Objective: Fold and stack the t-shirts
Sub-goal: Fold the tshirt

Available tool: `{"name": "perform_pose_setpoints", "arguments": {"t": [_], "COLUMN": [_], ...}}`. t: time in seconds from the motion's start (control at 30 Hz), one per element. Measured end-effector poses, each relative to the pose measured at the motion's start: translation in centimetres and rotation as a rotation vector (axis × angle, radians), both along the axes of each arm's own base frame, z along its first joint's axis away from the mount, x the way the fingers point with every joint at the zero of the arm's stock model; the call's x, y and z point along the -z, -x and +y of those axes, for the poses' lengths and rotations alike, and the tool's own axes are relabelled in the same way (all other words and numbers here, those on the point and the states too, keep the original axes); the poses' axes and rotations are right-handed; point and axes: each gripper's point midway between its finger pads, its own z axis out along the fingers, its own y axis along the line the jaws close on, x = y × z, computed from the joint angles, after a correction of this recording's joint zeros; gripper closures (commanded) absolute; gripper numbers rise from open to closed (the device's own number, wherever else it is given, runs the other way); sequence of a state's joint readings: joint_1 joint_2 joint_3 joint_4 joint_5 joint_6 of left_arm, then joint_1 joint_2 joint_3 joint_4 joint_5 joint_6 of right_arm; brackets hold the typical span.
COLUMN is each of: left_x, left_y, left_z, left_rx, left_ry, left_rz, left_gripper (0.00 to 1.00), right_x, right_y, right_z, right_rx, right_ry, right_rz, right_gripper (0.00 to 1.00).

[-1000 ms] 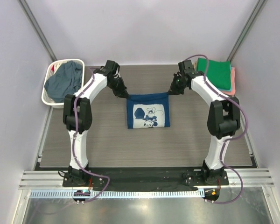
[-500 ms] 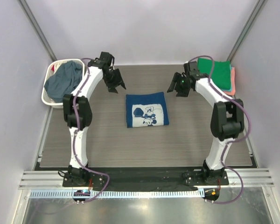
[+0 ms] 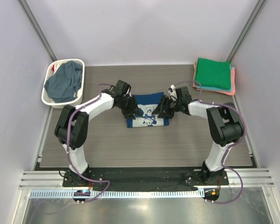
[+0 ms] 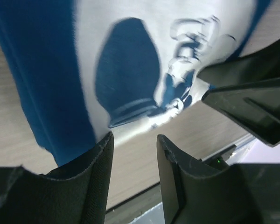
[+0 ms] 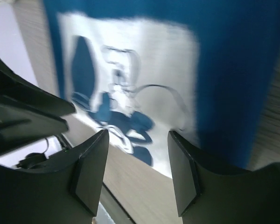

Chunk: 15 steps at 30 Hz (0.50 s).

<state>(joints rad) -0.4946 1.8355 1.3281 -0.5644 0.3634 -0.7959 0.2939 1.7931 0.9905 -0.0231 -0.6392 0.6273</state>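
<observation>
The dark blue t-shirt with white cartoon print [image 3: 148, 111] lies folded in the middle of the table. It fills both wrist views [image 4: 51, 70] [image 5: 233, 70]. My left gripper [image 3: 134, 111] is open just over the shirt's left edge. My right gripper [image 3: 162, 110] is open just over its right edge. Nothing is between the jaws of either gripper [image 4: 134, 142] [image 5: 137, 140]. A slate grey-blue t-shirt [image 3: 63, 80] lies crumpled in the white basket [image 3: 49, 99] at the back left. A folded green t-shirt [image 3: 213, 73] tops a stack with teal and coral ones [image 3: 229, 89] at the back right.
The grey wooden table top [image 3: 144, 144] spans the floor between pale walls. Metal rails [image 3: 144, 179] run along the near edge by the arm bases.
Both grippers let go of the shirt's far edge, lifted outward, then came down to the folded shirt's left and right sides. The shirt stays folded.
</observation>
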Motion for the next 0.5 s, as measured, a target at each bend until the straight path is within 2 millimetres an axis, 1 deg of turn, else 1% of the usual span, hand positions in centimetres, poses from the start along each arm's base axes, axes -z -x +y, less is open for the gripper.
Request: {"name": "perform_pose_setpoints", "arguments": {"t": [0.03, 0.07, 0.1, 0.23, 0.37, 0.43, 0.47, 0.5], "left_x": [0.9, 2.0, 2.9, 5.6, 5.8, 5.7, 5.6, 5.4], "left_y": [-0.1, -0.1, 0.1, 1.2, 1.0, 0.8, 0.5, 0.2], "left_z": [0.0, 0.2, 0.3, 1.2, 1.7, 2.1, 2.4, 2.9], "left_rx": [-0.007, -0.012, -0.014, -0.013, 0.009, 0.025, 0.028, 0.032], "left_ry": [-0.002, -0.004, -0.01, -0.036, -0.066, -0.112, -0.142, -0.177], "left_rz": [0.012, 0.023, 0.034, 0.071, 0.045, 0.025, 0.011, -0.005], "left_gripper": [0.57, 0.58, 0.59, 0.6, 0.61, 0.59, 0.57, 0.52], "right_x": [1.5, 2.5, 2.9, 3.0, 2.9, 2.7, 2.6, 2.4], "right_y": [0.5, 1.1, 1.5, 2.0, 3.6, 4.2, 4.4, 4.7], "right_z": [-0.2, -0.3, -0.4, -0.7, -1.6, -2.0, -2.2, -2.4], "right_rx": [0.001, 0.003, 0.0, 0.009, 0.046, 0.063, 0.066, 0.068], "right_ry": [0.005, 0.009, -0.006, -0.012, 0.031, 0.077, 0.098, 0.12], "right_rz": [0.036, 0.059, 0.073, 0.042, 0.032, 0.035, 0.034, 0.035], "right_gripper": [0.41, 0.42, 0.42, 0.44, 0.44, 0.43, 0.41, 0.4]}}
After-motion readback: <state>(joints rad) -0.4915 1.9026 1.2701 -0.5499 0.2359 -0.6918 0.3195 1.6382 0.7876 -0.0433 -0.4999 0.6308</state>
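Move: Below both hands lies the folded t-shirt: its middle is about 7 cm right, 3 cm ahead and 6 cm below the left hand, and some 6 cm left, 1 cm ahead and 4 cm below the right. From the left hand, the shirt's near-left corner is roughly 6 cm back and 5 cm left; from the right hand, its near-right corner is about 7 cm back and 6 cm right. Coming down about 5 cm onto the left part of the shirt, the half-open left fingers touch the cloth and drag it some 3 cm to the left. The right hand sinks 3 cm, then draws back about 5 cm and slightly right over the print towards the near-right corner, fingers still open. Both hands tip a little steeper at the end. ##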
